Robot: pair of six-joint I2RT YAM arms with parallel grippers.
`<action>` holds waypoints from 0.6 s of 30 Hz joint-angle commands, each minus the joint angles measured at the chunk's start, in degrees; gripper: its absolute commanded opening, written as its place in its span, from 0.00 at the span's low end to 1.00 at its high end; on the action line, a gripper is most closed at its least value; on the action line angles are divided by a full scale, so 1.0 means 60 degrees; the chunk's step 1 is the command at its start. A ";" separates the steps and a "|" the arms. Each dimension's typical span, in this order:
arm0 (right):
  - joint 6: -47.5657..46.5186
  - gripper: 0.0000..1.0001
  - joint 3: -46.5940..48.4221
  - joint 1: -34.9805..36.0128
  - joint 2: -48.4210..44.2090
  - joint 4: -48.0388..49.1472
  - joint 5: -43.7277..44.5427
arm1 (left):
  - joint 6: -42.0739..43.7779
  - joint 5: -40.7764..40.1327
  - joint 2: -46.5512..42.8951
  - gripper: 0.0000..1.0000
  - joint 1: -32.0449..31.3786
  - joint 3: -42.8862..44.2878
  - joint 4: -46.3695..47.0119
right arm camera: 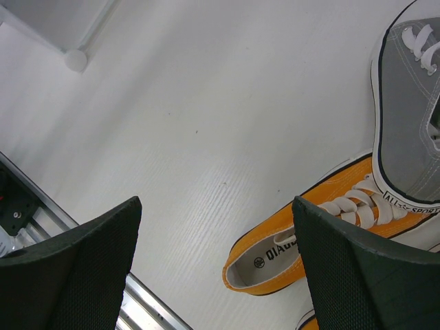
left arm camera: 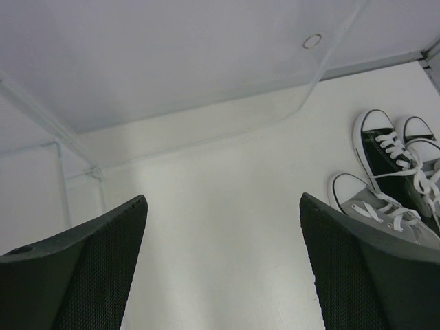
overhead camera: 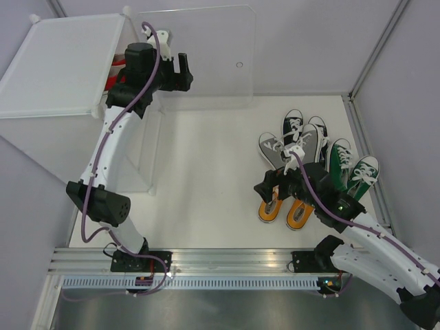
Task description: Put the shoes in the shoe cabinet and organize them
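Note:
The shoe cabinet (overhead camera: 62,65) stands at the back left, and its clear door panel (overhead camera: 206,55) is swung open to the right. Something red (overhead camera: 117,67) shows inside it, behind my left arm. My left gripper (overhead camera: 175,69) (left arm camera: 221,198) hangs open and empty in front of the cabinet, above bare table. Orange shoes (overhead camera: 271,210) (right arm camera: 302,244) lie at the front right, with my right gripper (overhead camera: 275,185) (right arm camera: 214,203) open just above them, touching nothing. Grey shoes (overhead camera: 275,148) (right arm camera: 405,137), black shoes (overhead camera: 292,124) (left arm camera: 381,148) and green shoes (overhead camera: 338,161) lie behind.
An aluminium rail (overhead camera: 227,261) (right arm camera: 41,220) runs along the near edge and carries both arm bases. Grey walls enclose the white table (overhead camera: 206,172) at the back and right. The door panel has a small hole (left arm camera: 311,41).

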 commanded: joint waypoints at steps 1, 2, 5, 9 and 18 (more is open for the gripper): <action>0.0113 0.93 -0.0026 -0.0008 -0.0212 0.0273 0.0113 | 0.0319 -0.2163 -0.0406 0.93 -0.0058 -0.0276 0.0310; 0.0099 0.93 -0.0026 -0.0008 -0.0241 0.0273 0.0127 | 0.0406 -0.2820 -0.0420 0.93 -0.0044 -0.0451 0.0557; 0.0128 0.93 -0.0041 -0.0008 -0.0227 0.0273 0.0113 | 0.0846 -0.3688 -0.0435 0.92 -0.0044 -0.1036 0.1492; 0.0143 0.93 -0.0070 -0.0008 -0.0227 0.0273 0.0113 | 0.1533 -0.4246 -0.0333 0.91 -0.0044 -0.1492 0.2404; 0.0143 0.93 -0.0085 -0.0022 -0.0168 0.0317 0.0084 | 0.2252 -0.5287 0.0267 0.91 0.0161 -0.1449 0.2918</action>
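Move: The near red shoe in the shoe cabinet lies about 19 cm to the left of the left gripper, some 3 cm ahead and roughly 4 cm lower. The far red shoe sits beside it, about 10 cm ahead of the gripper and 19 cm left. The open clear door stands some 13 cm ahead, its middle about 6 cm to the right and lower. From the right gripper the near red shoe is about 30 cm ahead, 41 cm left and 15 cm up. Bring the left gripper about 9 cm left and some 4 cm forward, sinking a couple of centimetres, towards the red shoes at the cabinet's opening. As it goes, swing the fingers counter-clockwise some 25 degrees, off their rightward slant, and roll the hand's left side up. Keep the fingers wide open and empty. ##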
